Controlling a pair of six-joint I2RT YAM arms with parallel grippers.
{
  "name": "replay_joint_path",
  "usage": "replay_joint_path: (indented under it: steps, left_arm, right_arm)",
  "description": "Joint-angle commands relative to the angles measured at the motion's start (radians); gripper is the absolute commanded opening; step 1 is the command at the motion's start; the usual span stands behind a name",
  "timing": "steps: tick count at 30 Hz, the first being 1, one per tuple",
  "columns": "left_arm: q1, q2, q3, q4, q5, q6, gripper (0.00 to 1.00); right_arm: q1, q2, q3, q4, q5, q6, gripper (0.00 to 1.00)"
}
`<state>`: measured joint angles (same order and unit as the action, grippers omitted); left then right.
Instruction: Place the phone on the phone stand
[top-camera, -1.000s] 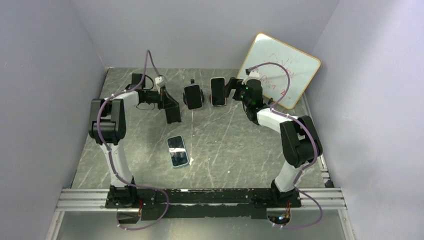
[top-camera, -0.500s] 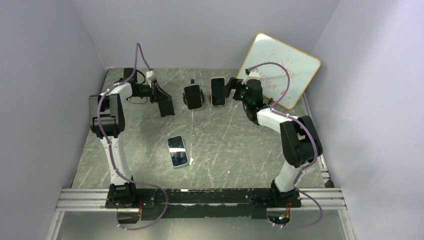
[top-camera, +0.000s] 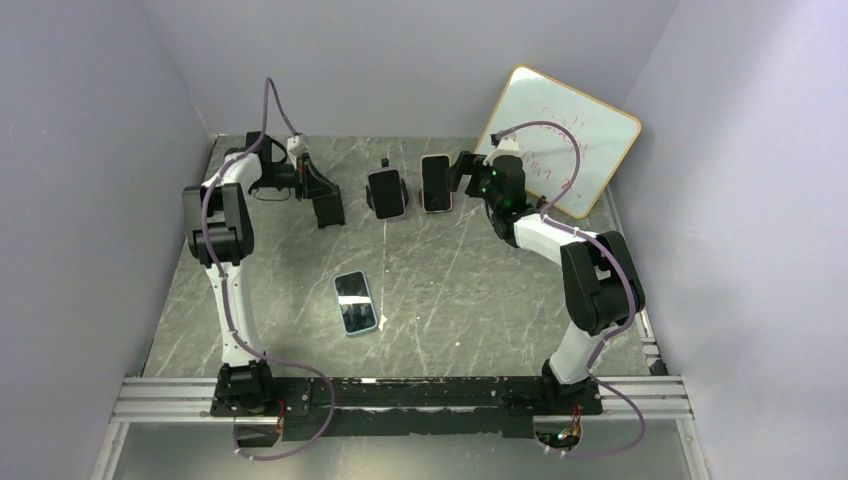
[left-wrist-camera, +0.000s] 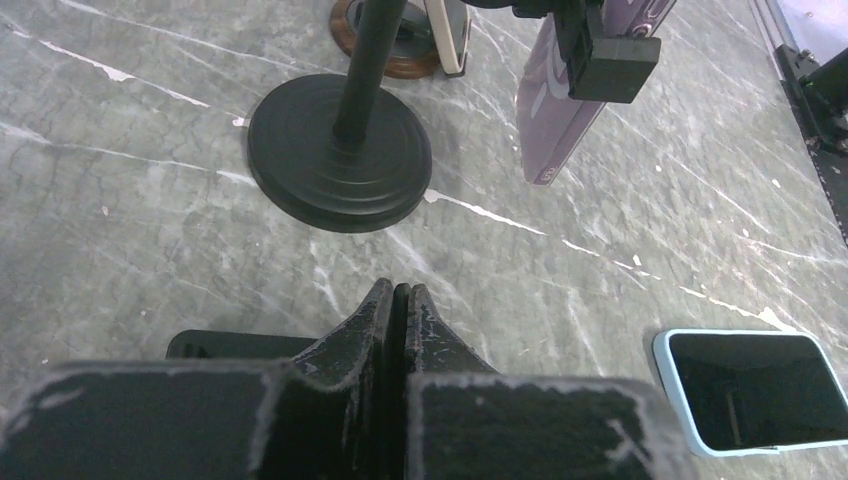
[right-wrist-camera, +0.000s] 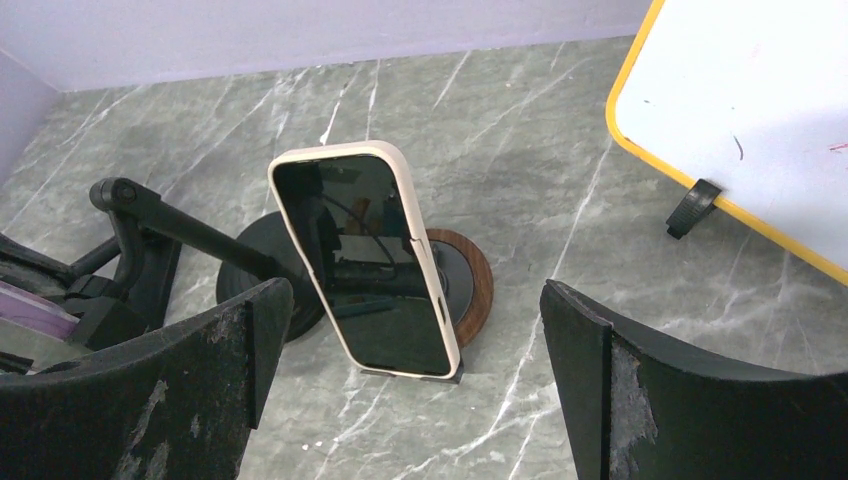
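Note:
A phone in a light blue case (top-camera: 355, 302) lies flat, screen up, mid-table; it also shows at the lower right of the left wrist view (left-wrist-camera: 755, 390). At the back, a purple phone (top-camera: 386, 192) sits clamped on a black round-based stand (left-wrist-camera: 340, 150). A cream-cased phone (right-wrist-camera: 365, 260) leans upright on a wood-rimmed stand (right-wrist-camera: 470, 285). My left gripper (top-camera: 328, 215) hangs at the back left, shut and holding another black stand. My right gripper (right-wrist-camera: 415, 350) is open just in front of the cream phone, touching nothing.
A yellow-framed whiteboard (top-camera: 560, 140) leans against the back right wall. Grey walls close in the left, back and right sides. The black stand's jointed arm (right-wrist-camera: 190, 235) reaches out beside the cream phone.
My left arm has swung back and to the left, away from the purple phone's stand, its gripper still shut. The right arm and all three phones have stayed put.

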<state>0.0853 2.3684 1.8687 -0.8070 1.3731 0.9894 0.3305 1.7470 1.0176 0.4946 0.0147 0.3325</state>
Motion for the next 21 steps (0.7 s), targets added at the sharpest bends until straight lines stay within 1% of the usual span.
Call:
replay_joint_path:
  steps: [1, 2, 3, 5, 7, 8, 9, 10, 12, 14, 16, 17, 21]
  left_arm:
    - [0.026, 0.069, 0.046, -0.122, -0.03, 0.171, 0.18]
    - [0.027, 0.067, 0.045, -0.123, -0.03, 0.173, 0.29]
    - [0.027, 0.061, 0.041, -0.115, -0.033, 0.174, 0.37]
    - [0.028, 0.033, 0.009, -0.055, -0.039, 0.138, 0.58]
    - [0.034, -0.009, -0.039, 0.048, -0.038, 0.067, 0.74]
    - [0.038, -0.034, -0.067, 0.114, -0.034, 0.025, 0.8]
    - [0.042, -0.058, -0.096, 0.182, -0.03, -0.043, 0.89]
    - [0.049, -0.085, -0.134, 0.278, -0.029, -0.109, 0.96]
    - [0.057, -0.147, -0.23, 0.517, -0.041, -0.293, 0.97]
    - [0.065, -0.212, -0.349, 0.811, -0.059, -0.507, 0.97]
    - [0.081, -0.272, -0.479, 1.19, -0.073, -0.768, 0.97]
    - [0.092, -0.296, -0.536, 1.438, -0.081, -0.906, 0.97]
    - [0.171, -0.297, -0.709, 2.172, -0.127, -1.462, 0.97]
  right_arm:
    - [0.002, -0.02, 0.019, -0.002, 0.002, -0.013, 1.0]
    - [0.002, -0.021, 0.02, -0.003, 0.005, -0.015, 1.0]
    - [0.003, -0.022, 0.022, -0.005, 0.007, -0.018, 1.0]
    - [0.009, -0.028, 0.021, -0.003, 0.02, -0.029, 1.0]
    - [0.02, -0.038, 0.01, 0.011, 0.036, -0.041, 1.0]
    - [0.028, -0.043, 0.003, 0.021, 0.041, -0.046, 1.0]
    - [0.038, -0.054, -0.01, 0.035, 0.052, -0.054, 1.0]
    - [0.051, -0.065, -0.025, 0.052, 0.063, -0.062, 1.0]
    - [0.088, -0.094, -0.059, 0.089, 0.087, -0.083, 1.0]
    - [0.125, -0.119, -0.089, 0.117, 0.108, -0.107, 1.0]
    - [0.157, -0.134, -0.099, 0.122, 0.125, -0.14, 1.0]
    - [0.171, -0.138, -0.096, 0.108, 0.138, -0.151, 1.0]
    - [0.226, -0.183, -0.107, 0.07, 0.183, -0.176, 1.0]
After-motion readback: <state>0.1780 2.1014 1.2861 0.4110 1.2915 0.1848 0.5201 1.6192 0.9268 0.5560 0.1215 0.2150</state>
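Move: Pinched between the left fingers, the empty black stand has its middle about 3 cm to the right and 5 cm below. From that hand, the phone on the middle stand is some 17 cm right and 2 cm back at about its height, and the blue phone 22 cm back, 9 cm right and 9 cm down. From the open right hand, the blue phone lies about 24 cm back, 30 cm left and 16 cm down; the phone on the wooden stand is 5 cm ahead, 7 cm left and 5 cm lower. Opening wide, the left fingers let go of the black stand while the hand dips about 1 cm, then it draws off to the left and up, some 4 cm leftward, turning about 15 degrees counter-clockwise. Meanwhile the right hand, fingers still open, swings left and back about 6 and 5 cm, rising a little, away from the phone on the wooden stand and towards the blue phone's side. ##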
